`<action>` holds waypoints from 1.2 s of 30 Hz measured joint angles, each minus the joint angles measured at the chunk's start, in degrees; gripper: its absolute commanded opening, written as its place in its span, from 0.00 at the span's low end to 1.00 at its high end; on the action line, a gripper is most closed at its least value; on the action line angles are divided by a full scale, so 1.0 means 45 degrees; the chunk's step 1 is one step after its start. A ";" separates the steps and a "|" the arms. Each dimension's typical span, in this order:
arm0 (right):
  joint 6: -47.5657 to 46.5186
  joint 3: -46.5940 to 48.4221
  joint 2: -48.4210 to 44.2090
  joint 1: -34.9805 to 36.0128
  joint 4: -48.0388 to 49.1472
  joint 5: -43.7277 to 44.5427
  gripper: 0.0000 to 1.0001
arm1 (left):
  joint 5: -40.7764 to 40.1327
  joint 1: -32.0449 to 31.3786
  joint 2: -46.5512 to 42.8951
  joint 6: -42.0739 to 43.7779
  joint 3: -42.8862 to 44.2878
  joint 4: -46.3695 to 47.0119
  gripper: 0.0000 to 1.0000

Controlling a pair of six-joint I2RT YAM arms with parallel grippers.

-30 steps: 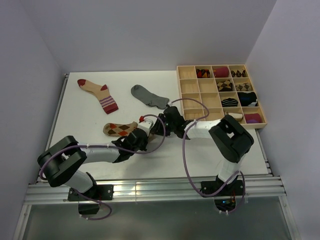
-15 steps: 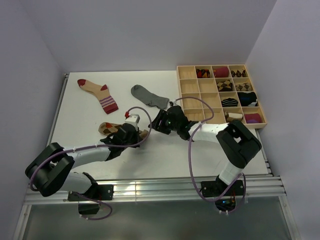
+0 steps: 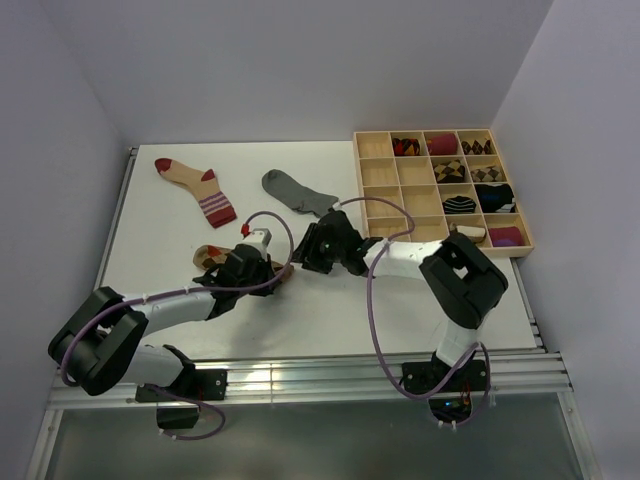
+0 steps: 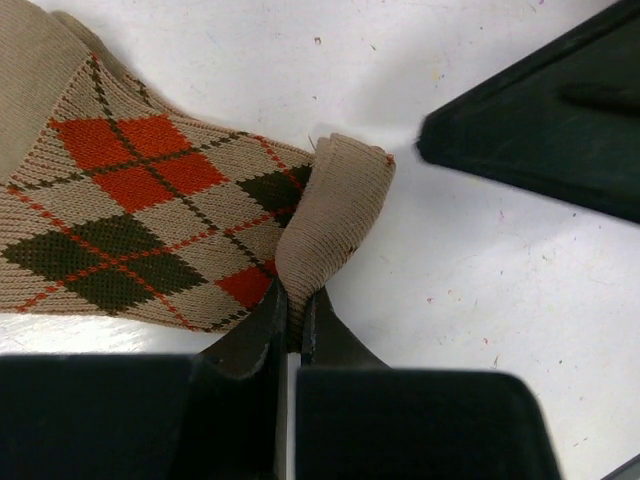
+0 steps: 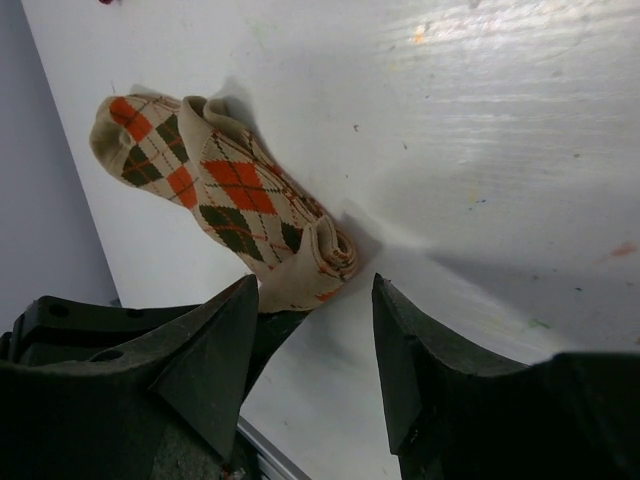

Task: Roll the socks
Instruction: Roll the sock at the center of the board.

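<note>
The brown argyle sock (image 4: 120, 200) lies flat on the white table with its cuff end rolled into a short tube (image 4: 335, 200). My left gripper (image 4: 293, 312) is shut on that rolled end. In the top view the sock (image 3: 216, 256) is mostly hidden under the left gripper (image 3: 252, 266). My right gripper (image 5: 315, 287) stands open just short of the roll (image 5: 322, 255), touching nothing; in the top view this right gripper (image 3: 308, 252) sits right of the left one. The grey sock (image 3: 298, 193) and the beige sock with red toe and striped cuff (image 3: 196, 186) lie flat farther back.
A wooden compartment tray (image 3: 356, 190) at the back right holds several rolled sock bundles. The table's near metal rail (image 3: 300, 375) and the left wall (image 3: 50, 200) bound the space. The right arm's cable (image 3: 372, 300) loops over the table.
My left gripper has moved left and a little away from the table's near edge with the argyle sock's rolled end. The right gripper has followed it leftward.
</note>
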 measured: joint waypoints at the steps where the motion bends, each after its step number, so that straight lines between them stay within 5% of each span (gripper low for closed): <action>1: 0.0087 0.0112 0.0141 0.0087 -0.0010 0.0005 0.56 | 0.0049 0.0010 0.0000 0.0000 -0.0019 0.0000 0.00; 14: 0.0996 0.1107 0.1491 0.0826 -0.1035 0.0078 0.52 | 0.0238 0.0034 -0.0117 0.0010 -0.0146 0.0015 0.00; 17: 0.1107 0.1316 0.1632 0.0835 -0.1190 0.0112 0.45 | 0.0277 0.0034 -0.0209 0.0029 -0.0223 0.0049 0.00; 20: 0.1161 0.1661 0.2006 0.0865 -0.1311 0.0170 0.24 | 0.0432 0.0044 -0.0364 0.0039 -0.0345 0.0053 0.01; 23: 0.1175 0.1846 0.2176 0.0889 -0.1452 0.0170 0.08 | 0.0471 0.0044 -0.0471 0.0029 -0.0389 0.0034 0.13; 24: 0.1117 0.1899 0.2176 0.0899 -0.1520 0.0170 0.04 | 0.0471 0.0044 -0.0505 0.0029 -0.0398 0.0010 0.30; 27: 0.0942 0.1987 0.2176 0.0908 -0.1729 0.0223 0.00 | 0.0393 0.0044 -0.0763 -0.0107 -0.0427 -0.0034 0.60; 31: 0.0500 0.2234 0.2176 0.0908 -0.2186 0.0355 0.00 | -0.0170 0.0053 -0.1661 -0.0704 -0.0534 -0.0175 0.66; 36: -0.0189 0.2322 0.2176 0.0840 -0.2351 0.0447 0.00 | -0.1141 0.0539 -0.3016 -0.1598 -0.0908 -0.0306 0.57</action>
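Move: The folded end of the argyle sock is still pinched in the left fingers and sticks out about 2 cm ahead and 2 cm to the right of that hand. From the open right hand it lies some 3 cm left, 1 cm back and 4 cm lower. The argyle sock's toe is about 20 cm left and 2 cm ahead of the right hand; the grey sock lies roughly 18 cm straight ahead, the striped sock some 19 cm ahead and 22 cm left, all about 5 cm lower. The right hand sinks about 4 cm while slipping some 3 cm left and a little back onto the fold that sticks out beside the left fingers, then shuts its open fingers and pinches the folded end close to the table. The left fingers keep their pinch meanwhile, easing back barely 1 cm, and only once the right ones are nearly closed do they open wide and let go, the hand then lifting about 4 cm and moving off some 2.5 cm left as it turns slightly counter-clockwise. ##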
